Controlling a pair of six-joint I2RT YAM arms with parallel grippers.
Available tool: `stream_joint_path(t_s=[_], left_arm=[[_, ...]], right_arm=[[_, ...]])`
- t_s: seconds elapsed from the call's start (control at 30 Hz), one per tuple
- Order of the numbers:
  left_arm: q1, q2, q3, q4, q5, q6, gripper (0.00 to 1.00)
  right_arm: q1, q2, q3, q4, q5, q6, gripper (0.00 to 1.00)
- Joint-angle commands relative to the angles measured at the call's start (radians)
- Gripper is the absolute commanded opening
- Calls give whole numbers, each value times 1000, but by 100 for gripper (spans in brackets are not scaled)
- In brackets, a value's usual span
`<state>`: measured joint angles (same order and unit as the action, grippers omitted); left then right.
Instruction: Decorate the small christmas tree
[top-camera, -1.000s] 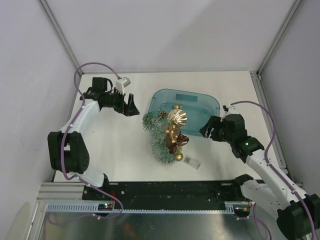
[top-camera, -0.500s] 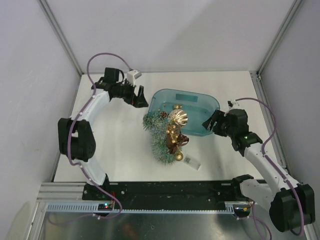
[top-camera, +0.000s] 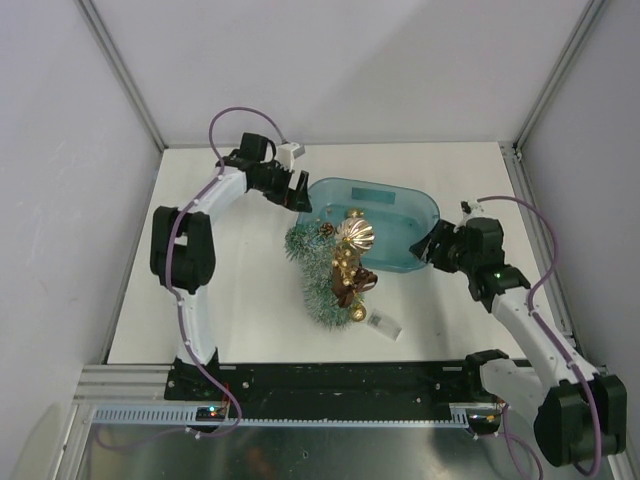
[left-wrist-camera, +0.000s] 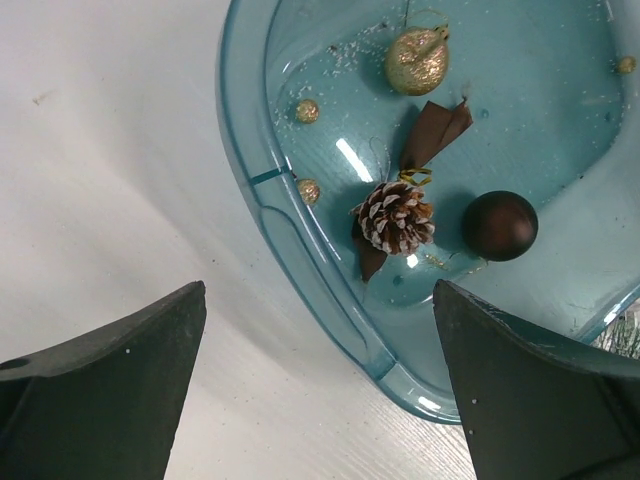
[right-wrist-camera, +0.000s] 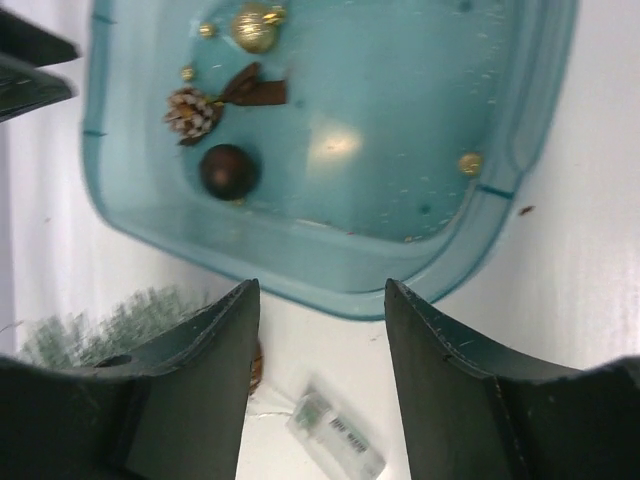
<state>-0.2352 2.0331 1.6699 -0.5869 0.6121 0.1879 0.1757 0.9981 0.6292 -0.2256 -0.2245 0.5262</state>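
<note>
The small christmas tree (top-camera: 318, 278) stands upright on the table in front of the teal tub (top-camera: 405, 262), with a large gold ball (top-camera: 355, 235) and other gold and brown ornaments on it. In the tub lie a frosted pine cone (left-wrist-camera: 396, 216), a dark brown ball (left-wrist-camera: 499, 225), a gold glitter ball (left-wrist-camera: 417, 60) and a brown ribbon (left-wrist-camera: 437, 130). My left gripper (left-wrist-camera: 318, 300) hangs open and empty over the tub's left rim (left-wrist-camera: 300, 235). My right gripper (right-wrist-camera: 322, 290) is open and empty over the tub's near right rim (right-wrist-camera: 340, 295).
A clear plastic packet (top-camera: 382, 325) lies on the table just right of the tree's base and shows below the right fingers (right-wrist-camera: 335, 435). Small gold beads (right-wrist-camera: 469, 163) are scattered in the tub. White walls and metal posts enclose the table on three sides.
The left arm has swung right from the table's far left to the tub's left rim. The right gripper has shifted a little right along the tub and its jaws have narrowed.
</note>
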Motion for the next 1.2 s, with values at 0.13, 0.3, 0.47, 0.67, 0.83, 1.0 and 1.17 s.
stream_joint_path(t_s=[0.13,0.3,0.47,0.67,0.83,1.0,1.17], left_arm=[[16,-61,-15,9,18,-7,100],[53,-146,-80,8,70,-11,100],[102,-297,-214,7,140,26,100],[110,-461,-368,8,273,65,100],[104,-538,-418,7,460,73,100],[102,-561,-470,9,654,106,100],[91,-573,-521,9,769,140,100]], right_arm=[[80,-181,-52,-57,-59,23,55],[125,-221,-58,-106,-91,22,59],[191,-220,-66,-160,-141,29,60],[249,-244,-101,-155,-186,84,59],[258,-208,-137,-86,-236,120,57],[259,-194,-144,-72,-238,120,56],[265,-196,-149,-59,-303,119,55]])
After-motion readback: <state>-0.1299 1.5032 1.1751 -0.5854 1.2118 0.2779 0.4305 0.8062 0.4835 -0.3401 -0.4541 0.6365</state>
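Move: The tree stands roughly 17 cm back and 6 cm to the right of my left hand, its middle about level with the fingers. The pine cone in the tray lies about 6 cm to that hand's right, straight across and some 9 cm below. From my right hand, the white box on the table is about 10 cm back, 6 cm left and 12 cm down; the tree is about 5 cm back and 18 cm left, and the tray's middle 14 cm ahead and 9 cm left. I pull my wide-open left hand off the tray corner, about 16 cm back and 10 cm up, bowing out left and in again, until it comes close beside the tree; meanwhile its fingers swing up from half down to nearly level, pointing right. My right hand lifts a little, then travels back and left past the tray's front edge to over the white box, turning some 20 degrees counter-clockwise and dipping its tips, fingers staying part open. ##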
